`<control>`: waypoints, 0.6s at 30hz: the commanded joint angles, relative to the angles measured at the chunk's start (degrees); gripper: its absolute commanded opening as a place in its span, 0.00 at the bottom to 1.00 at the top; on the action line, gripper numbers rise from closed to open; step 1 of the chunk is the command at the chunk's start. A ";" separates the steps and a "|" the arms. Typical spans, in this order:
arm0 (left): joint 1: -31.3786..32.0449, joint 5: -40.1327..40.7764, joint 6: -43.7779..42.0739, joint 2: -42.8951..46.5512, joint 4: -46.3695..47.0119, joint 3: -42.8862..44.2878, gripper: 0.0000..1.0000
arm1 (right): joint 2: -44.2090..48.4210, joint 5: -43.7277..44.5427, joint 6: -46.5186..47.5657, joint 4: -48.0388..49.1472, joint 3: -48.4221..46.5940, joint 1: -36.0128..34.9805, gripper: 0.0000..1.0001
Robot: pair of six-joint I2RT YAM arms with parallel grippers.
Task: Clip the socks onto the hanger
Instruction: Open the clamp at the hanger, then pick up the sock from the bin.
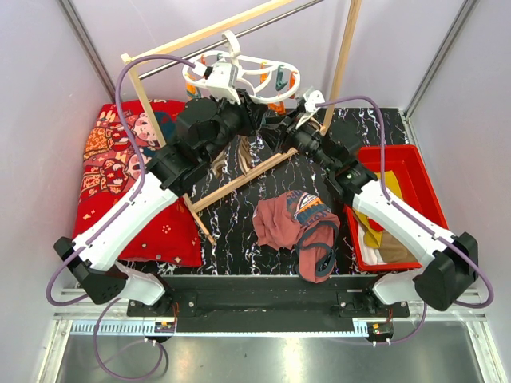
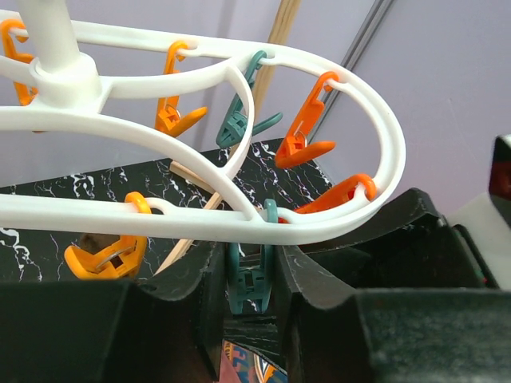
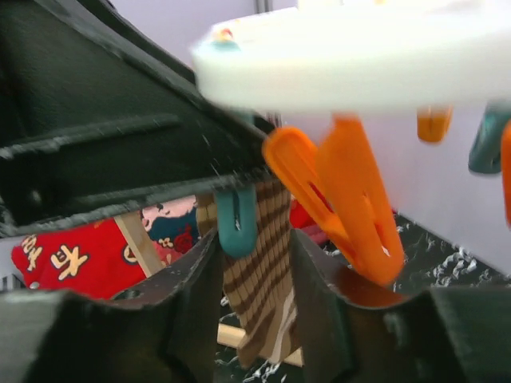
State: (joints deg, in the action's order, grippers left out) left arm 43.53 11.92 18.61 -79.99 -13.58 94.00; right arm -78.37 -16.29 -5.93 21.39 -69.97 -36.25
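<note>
The white oval hanger [image 1: 239,76] hangs at the back, its ring [image 2: 200,223] carrying orange and teal pegs. My left gripper [image 2: 252,275] reaches up under the ring. Its fingers press both sides of a teal peg [image 2: 252,291]. A brown-and-tan striped sock [image 3: 259,295] hangs down between the fingers of my right gripper [image 3: 255,263], which stand apart at its edges without pinching it. The tip of a teal peg [image 3: 237,223] lies over the sock's top. Beside it hangs an orange peg [image 3: 351,207]. Other socks [image 1: 371,231], mustard yellow among them, lie in the red bin.
The wooden rack's pole [image 1: 239,179] slants under both arms. A red cartoon-print cushion [image 1: 120,159] lies at the left. A rust-maroon garment [image 1: 291,223] is heaped at the centre front. The red bin [image 1: 389,152] stands at the right.
</note>
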 commanded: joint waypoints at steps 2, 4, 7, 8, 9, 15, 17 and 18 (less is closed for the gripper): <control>0.15 2.05 -0.94 0.18 3.83 0.58 0.04 | 5.32 8.46 -1.01 -8.01 2.56 0.21 0.57; 0.15 2.40 -1.47 0.09 3.83 0.40 0.01 | 7.35 12.57 -1.10 -13.53 3.35 0.13 0.63; 0.15 2.93 -1.91 0.01 3.91 -0.13 0.00 | 10.42 17.68 -2.06 -21.09 4.67 0.21 0.70; 0.15 3.02 -1.91 -0.17 4.09 -0.30 0.00 | 11.12 18.83 -2.67 -24.69 5.11 0.30 0.70; 0.15 3.11 -2.09 -0.08 4.18 -0.65 0.00 | 12.35 20.06 -4.07 -29.16 5.46 0.48 0.72; 0.15 3.19 -2.70 -0.26 4.44 -1.18 0.00 | 16.49 27.89 -8.91 -46.92 6.61 4.42 0.78; 0.15 3.19 -2.79 -0.17 4.71 -1.62 0.00 | 16.93 28.77 -9.62 -50.72 6.17 8.64 0.78; 0.15 3.11 -2.79 -0.17 4.71 -1.62 0.00 | 17.19 28.86 -10.06 -53.96 5.99 10.04 0.78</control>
State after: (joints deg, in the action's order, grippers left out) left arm 43.62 13.56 16.88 -80.34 -13.10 93.08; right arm -63.07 6.72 -12.49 -18.31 -63.57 -31.64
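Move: In the left hand's fingers is the teal clip at the hanger's near rim; an orange clip hangs about 7 cm to its left and 3 cm farther out. From the empty right hand, the socks in the red bin lie roughly 30 cm right, 12 cm back and 38 cm below. A red-orange clip is about 4 cm ahead of it, straight on and 2 cm higher; the pink cloth lies 14 cm back, 5 cm right and 40 cm below. Leaving the teal clip's lower end, the right hand swings away right and down, some 17 cm in all and gathering speed, towards the red bin. Its already parted fingers spread much wider as the wrist tips down and turns clockwise, each by nearly 30 degrees. The left hand stays at the rim, keeping its pinch on the clip. ##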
